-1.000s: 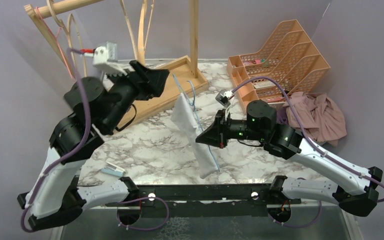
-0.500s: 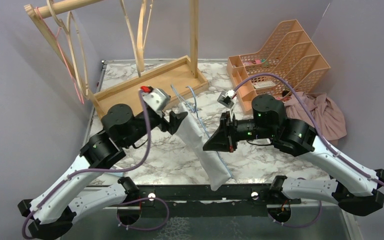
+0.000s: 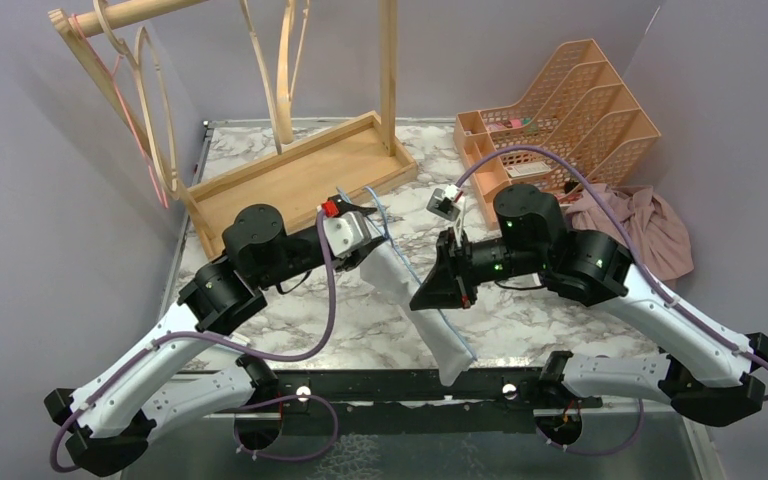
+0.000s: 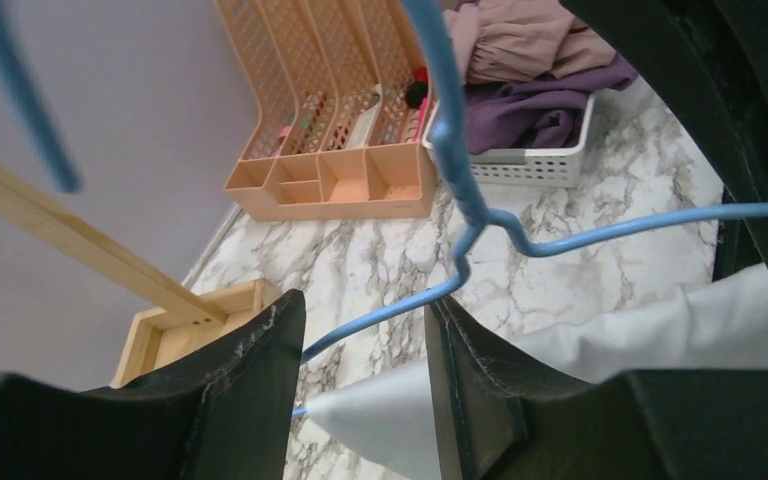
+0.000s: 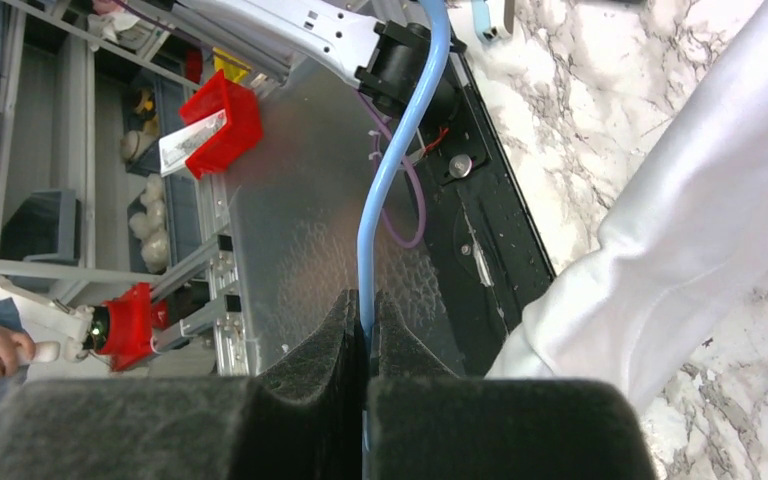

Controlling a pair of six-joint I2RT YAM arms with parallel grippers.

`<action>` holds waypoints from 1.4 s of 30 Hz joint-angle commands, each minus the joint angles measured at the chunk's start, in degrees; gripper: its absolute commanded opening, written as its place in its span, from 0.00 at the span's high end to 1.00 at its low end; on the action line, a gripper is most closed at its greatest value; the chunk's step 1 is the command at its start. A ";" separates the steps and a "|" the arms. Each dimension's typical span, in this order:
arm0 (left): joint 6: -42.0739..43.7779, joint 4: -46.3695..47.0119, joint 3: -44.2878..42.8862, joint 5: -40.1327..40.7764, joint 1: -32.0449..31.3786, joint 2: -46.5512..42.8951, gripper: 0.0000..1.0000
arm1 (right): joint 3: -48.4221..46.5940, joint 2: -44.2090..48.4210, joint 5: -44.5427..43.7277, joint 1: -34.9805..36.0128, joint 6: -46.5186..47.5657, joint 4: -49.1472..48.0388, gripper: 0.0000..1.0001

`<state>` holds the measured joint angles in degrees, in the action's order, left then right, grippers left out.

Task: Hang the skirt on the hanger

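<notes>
A white skirt [image 3: 415,300] drapes over a thin blue wire hanger [image 3: 382,212], held slanting above the marble table [image 3: 290,310]. My right gripper [image 3: 432,292] is shut on the hanger's wire [image 5: 385,190], and the skirt [image 5: 700,230] hangs just to its left. My left gripper [image 4: 362,305] stands open at the hanger's upper end. The blue wire [image 4: 560,240] and a corner of the skirt [image 4: 610,330] run between its fingers. In the top view its fingertips show past the wrist.
A wooden rack with a tray base [image 3: 300,170] and bent wooden hangers stands at the back left. An orange file sorter [image 3: 560,110] sits at the back right, beside a white basket [image 4: 530,165] with pink and purple clothes [image 3: 635,235].
My left arm has dropped from the wooden rack to the hanger's top, its jaws now astride the wire and skirt corner. The right gripper has carried the hanger and skirt a little nearer.
</notes>
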<state>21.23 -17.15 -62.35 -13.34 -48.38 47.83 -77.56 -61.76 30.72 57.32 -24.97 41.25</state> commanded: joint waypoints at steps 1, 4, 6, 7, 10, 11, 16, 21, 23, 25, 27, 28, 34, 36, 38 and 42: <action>2.10 3.02 1.82 -8.56 0.04 0.75 0.52 | -5.62 -0.69 2.46 0.16 2.71 2.91 0.99; 2.96 4.06 2.20 -9.73 0.02 1.03 0.58 | -6.55 -1.10 4.11 0.19 3.20 3.71 0.99; 3.95 4.26 1.51 -10.33 0.00 1.40 0.73 | -7.08 -1.68 4.56 0.16 3.53 4.65 0.99; 4.52 4.05 1.11 -10.51 -0.02 1.62 0.85 | -7.41 -1.93 4.17 0.20 3.63 5.19 0.99; 6.23 3.71 1.04 -9.92 0.04 1.60 1.00 | -8.10 -2.31 1.87 0.12 3.63 6.17 0.99; 6.73 3.68 1.38 -9.13 0.02 1.45 1.00 | -8.13 -2.29 0.61 0.17 3.69 6.21 0.99; 7.13 3.87 2.32 -1.50 0.03 0.19 1.00 | -7.48 -1.33 -7.66 0.18 4.35 6.63 0.80; 7.01 6.18 3.16 4.74 0.03 -1.18 1.00 | -6.80 -1.30 -15.22 0.14 6.76 7.27 0.72; 7.22 6.83 2.95 7.59 0.04 -1.05 1.00 | -7.59 -2.14 -16.61 0.16 8.17 8.34 0.70; 7.98 7.70 2.75 9.26 -0.04 -1.22 1.00 | -8.07 -2.63 -18.11 0.22 9.40 9.29 0.70; 10.33 8.36 2.98 9.66 -0.02 -1.78 1.00 | -8.05 -2.67 -20.76 0.17 10.07 9.81 0.70; 11.81 8.26 3.11 10.17 0.02 -1.84 1.00 | -8.16 -2.65 -21.98 0.18 10.44 10.14 0.69; 21.03 5.18 2.76 13.99 0.04 -1.91 1.00 | -8.74 -0.84 -25.76 0.14 11.56 9.74 0.48; 22.87 4.37 2.17 15.25 -0.02 -1.47 1.00 | -8.15 0.25 -26.13 0.23 12.19 9.41 0.44; 24.12 3.44 1.07 16.05 -0.01 -0.77 1.00 | -7.81 0.92 -26.61 0.23 13.00 9.68 0.42; 25.48 2.70 -0.39 16.88 0.04 0.21 1.00 | -7.62 1.27 -27.73 0.16 14.60 11.15 0.40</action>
<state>43.53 -16.21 -59.31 0.51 -48.38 47.79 -84.51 -61.54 5.98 57.06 -13.06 50.00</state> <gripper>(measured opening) 0.024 0.594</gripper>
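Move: The left hand is half open around the hanger wire: the neck is about 1 cm back, 2 cm to its right and 1 cm lower, with the hook roughly 3 cm ahead, level sideways and 4 cm above. The middle of the skirt hangs some 11 cm back, 8 cm to its right and 10 cm lower. From the right hand, still pinching the hanger farther down its side, the neck is about 12 cm ahead, 6 cm left and 4 cm higher. Rightward and slightly down, a centimetre or two, the left hand eases in and shuts on the hanger wire just beside the neck; it then carries the hanger about 5 cm forward and as far left, its wrist turning some 25 degrees. The right fingers open to let go of their pinch while that hand goes about 7 cm forward and 4 cm right, turning clockwise, the wire still between the parted fingers. ##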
